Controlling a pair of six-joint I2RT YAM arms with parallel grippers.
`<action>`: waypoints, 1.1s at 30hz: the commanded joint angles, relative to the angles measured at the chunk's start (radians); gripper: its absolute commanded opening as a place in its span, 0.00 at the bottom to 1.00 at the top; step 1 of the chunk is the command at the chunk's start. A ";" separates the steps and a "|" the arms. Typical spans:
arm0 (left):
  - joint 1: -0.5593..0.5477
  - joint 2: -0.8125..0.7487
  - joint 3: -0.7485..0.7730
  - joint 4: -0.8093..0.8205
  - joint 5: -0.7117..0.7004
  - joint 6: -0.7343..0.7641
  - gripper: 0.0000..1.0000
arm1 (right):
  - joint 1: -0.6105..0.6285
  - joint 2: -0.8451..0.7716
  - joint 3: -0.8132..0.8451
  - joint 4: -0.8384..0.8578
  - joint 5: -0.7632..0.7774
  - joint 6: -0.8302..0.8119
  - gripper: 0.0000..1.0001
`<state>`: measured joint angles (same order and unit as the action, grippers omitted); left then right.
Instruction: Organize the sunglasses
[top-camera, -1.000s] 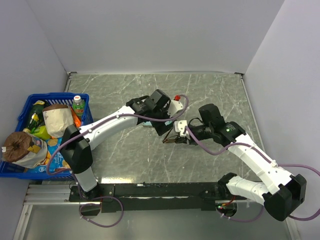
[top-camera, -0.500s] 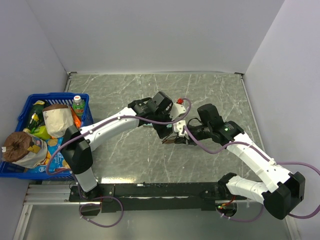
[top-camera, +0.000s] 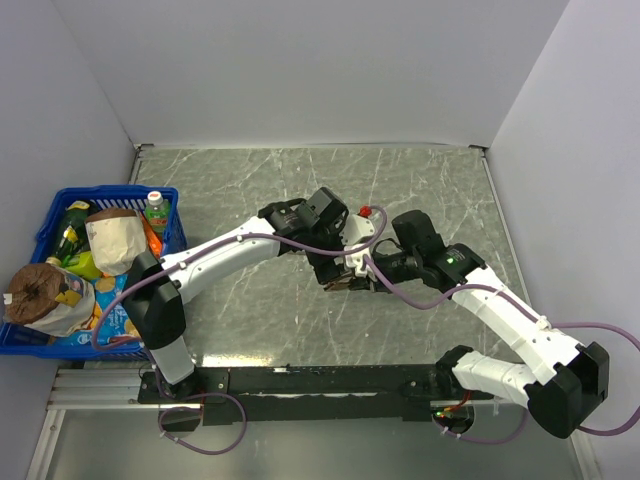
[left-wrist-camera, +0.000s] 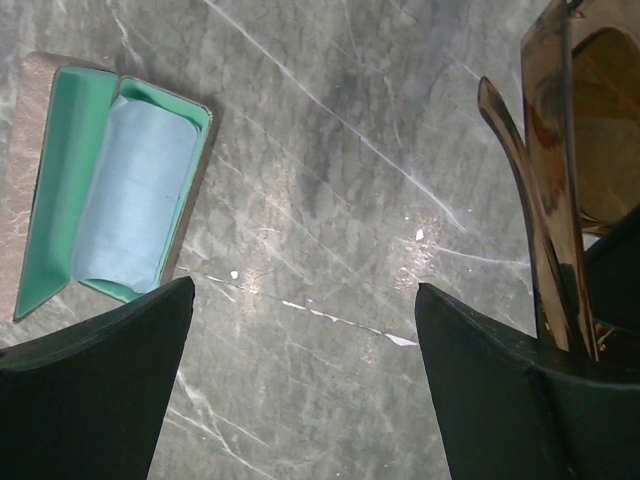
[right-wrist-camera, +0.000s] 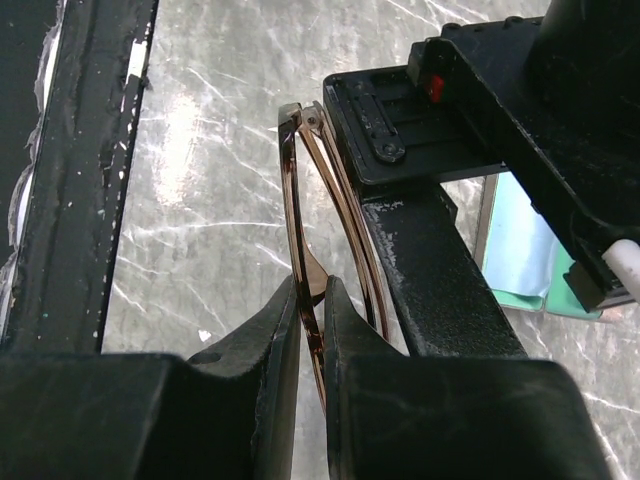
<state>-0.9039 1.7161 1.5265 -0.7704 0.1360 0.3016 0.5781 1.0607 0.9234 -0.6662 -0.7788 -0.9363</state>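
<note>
The sunglasses (right-wrist-camera: 310, 230), thin brown frame with brownish lenses, hang above the marble table with my right gripper (right-wrist-camera: 312, 290) shut on one part of the frame. In the top view they show as a dark shape (top-camera: 340, 281) between the two grippers at mid-table. My left gripper (left-wrist-camera: 305, 300) is open wide over bare table. The sunglasses (left-wrist-camera: 555, 180) stand close along its right finger (left-wrist-camera: 500, 390), outside the gap. The open grey-brown case (left-wrist-camera: 40, 130) with teal lining lies at upper left in the left wrist view, and the light blue cloth (left-wrist-camera: 135, 200) rests inside it.
A blue basket (top-camera: 110, 192) packed with bags and bottles stands at the table's left edge. Grey walls close in the table at the back and both sides. The left gripper's finger (right-wrist-camera: 430, 270) crosses the right wrist view, with the teal case (right-wrist-camera: 520, 240) behind it.
My left gripper has shifted right and nearer, coming in beside the sunglasses. My right gripper has stayed in place, still holding them.
</note>
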 joint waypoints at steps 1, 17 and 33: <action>-0.013 -0.036 0.028 0.028 -0.027 -0.012 0.96 | 0.005 -0.004 0.006 0.057 -0.002 -0.016 0.00; 0.347 -0.115 -0.069 0.281 -0.092 0.053 0.96 | 0.000 -0.004 0.040 0.036 -0.030 0.008 0.00; 0.404 0.240 0.176 0.212 0.186 0.309 0.99 | -0.113 -0.065 0.046 0.010 -0.135 0.011 0.00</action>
<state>-0.4995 1.9217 1.6123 -0.5236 0.2161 0.5354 0.4805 1.0363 0.9314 -0.6735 -0.8597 -0.9131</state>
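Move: My left hand is empty and wide open. The open sunglasses case lies about 14 cm straight ahead of it and some 13 cm lower, its lid raised along the far side. The folded sunglasses are around 5 cm back and 7 cm to the right of my left hand, roughly 2 cm higher. My right fingers hold them, with their middle some 5 cm left of that hand, level ahead and about 2 cm lower; from there the case is about 18 cm ahead, 13 cm left and 16 cm down. I swing my left hand away from the sunglasses, forward and left with a rise of about 5 cm, turning it some 25 degrees counter-clockwise. Then I carry on forward and sink roughly 7 cm, easing back right and undoing part of the turn, to come in at the left end of the raised lid from its far side, fingers still wide open. My right hand keeps its pinch on the sunglasses, lifting slightly. ##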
